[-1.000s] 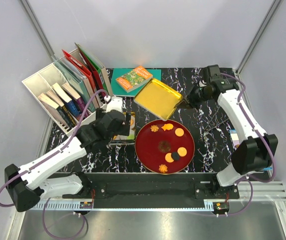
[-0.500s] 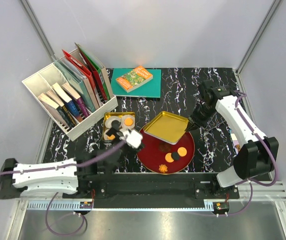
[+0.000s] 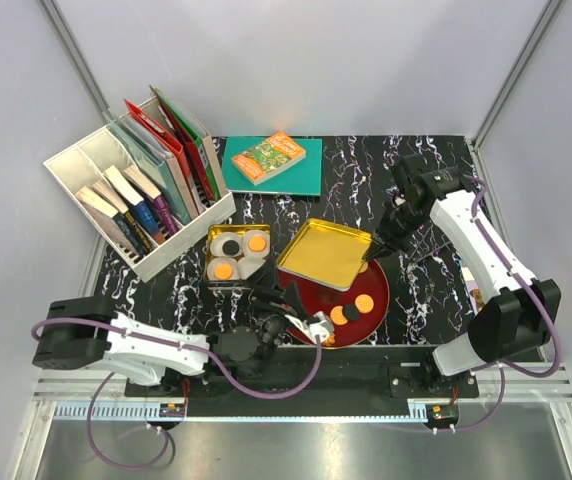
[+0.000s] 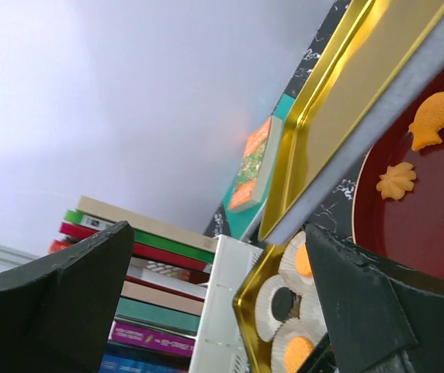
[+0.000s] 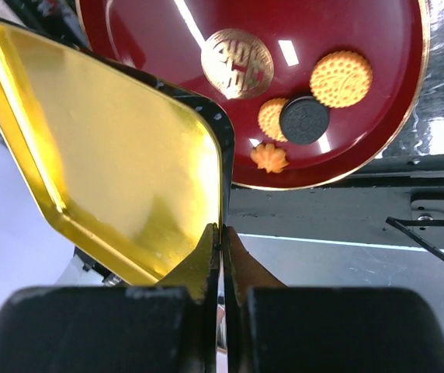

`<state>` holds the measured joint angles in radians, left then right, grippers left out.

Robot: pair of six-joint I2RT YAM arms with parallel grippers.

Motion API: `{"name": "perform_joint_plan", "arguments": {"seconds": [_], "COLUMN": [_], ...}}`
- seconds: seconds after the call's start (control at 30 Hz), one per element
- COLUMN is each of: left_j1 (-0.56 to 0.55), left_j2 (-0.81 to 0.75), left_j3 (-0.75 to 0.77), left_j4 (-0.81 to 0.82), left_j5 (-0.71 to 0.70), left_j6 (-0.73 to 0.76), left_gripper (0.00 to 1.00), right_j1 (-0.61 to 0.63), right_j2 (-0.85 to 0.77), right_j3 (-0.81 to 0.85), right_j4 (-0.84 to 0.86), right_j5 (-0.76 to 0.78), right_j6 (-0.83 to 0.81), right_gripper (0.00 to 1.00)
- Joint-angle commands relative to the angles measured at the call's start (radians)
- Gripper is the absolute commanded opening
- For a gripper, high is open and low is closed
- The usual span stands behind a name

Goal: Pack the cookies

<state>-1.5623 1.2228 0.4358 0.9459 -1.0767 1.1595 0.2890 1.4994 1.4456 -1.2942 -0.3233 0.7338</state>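
Observation:
The cookies lie in two places. Round orange (image 3: 364, 302) and dark (image 3: 349, 312) ones, plus an orange flower (image 5: 269, 157), sit on the red plate (image 3: 381, 285). Others rest in white paper cups in the gold tin (image 3: 238, 255). A fish cookie (image 4: 431, 116) and a leaf cookie (image 4: 397, 180) show under the lid's edge. My right gripper (image 3: 368, 252) (image 5: 222, 233) is shut on the rim of the gold lid (image 3: 326, 252), held tilted over the plate's far left part. My left gripper (image 3: 288, 305) (image 4: 214, 311) stands open and empty, raised at the plate's near left.
A white file rack (image 3: 131, 195) with folders and books stands at the back left. A green book with a smaller orange one on it (image 3: 271, 160) lies at the back middle. The black marbled tabletop (image 3: 426, 290) ends at a metal rail in front.
The right gripper brought the gold lid from the back down over the red plate, then slightly left. The left arm withdrew from over the tin and swung to the plate's near left.

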Motion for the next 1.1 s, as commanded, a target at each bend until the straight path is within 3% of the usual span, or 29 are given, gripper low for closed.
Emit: {"name": "perform_joint_plan", "arguments": {"seconds": [0.0,0.4,0.53,0.9,1.07], "left_j1": [-0.031,-0.033,-0.035,-0.035,-0.035], "left_j2": [0.058,0.132,0.147,0.248,0.254], "left_j3": [0.001,-0.005,-0.003,0.03,0.034], "left_j4": [0.255,0.393,0.366,0.449,0.441], "left_j5": [-0.023,0.064,0.092,0.136,0.127], "left_j6": [0.158,0.313,0.315,0.342,0.338], "left_gripper": [0.99,0.99,0.92,0.46,0.31], "right_j1": [0.016,0.029,0.053,0.078,0.079], "right_j2": [-0.079,-0.157,-0.156,-0.172,-0.191], "right_j3": [0.012,-0.073,-0.106,-0.11,-0.11], "right_j4": [0.021,0.056,0.067,0.084,0.084], "right_j5": [-0.075,-0.137,-0.148,-0.158,-0.164], "right_j6": [-0.004,0.042,0.041,0.059,0.058], "right_gripper": [0.0,0.0,0.0,0.0,0.0]}}
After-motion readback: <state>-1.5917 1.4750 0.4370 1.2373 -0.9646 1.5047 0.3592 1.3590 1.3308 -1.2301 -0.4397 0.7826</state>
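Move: The golden lid is already pinched at its right edge by my right hand. Its middle lies about 9 cm right and 5 cm ahead of my left hand, some 2 cm lower; from my right hand it is 10 cm left and 3 cm back, about level. From my left hand, the open cookie box is roughly 8 cm ahead, 10 cm left and 18 cm below, while the red plate sits 2 cm ahead, 11 cm right and just as low. I slide my open left hand about 4 cm right to the lid's near-left rim, tilting its fingertips up a little and lifting slightly before sinking. Over the second half I close it to under half open, pinching the rim with one finger above and one below. My right hand, keeping its shut grip, brings the lid about 4 cm back and left, rising first and then partly sinking again. ##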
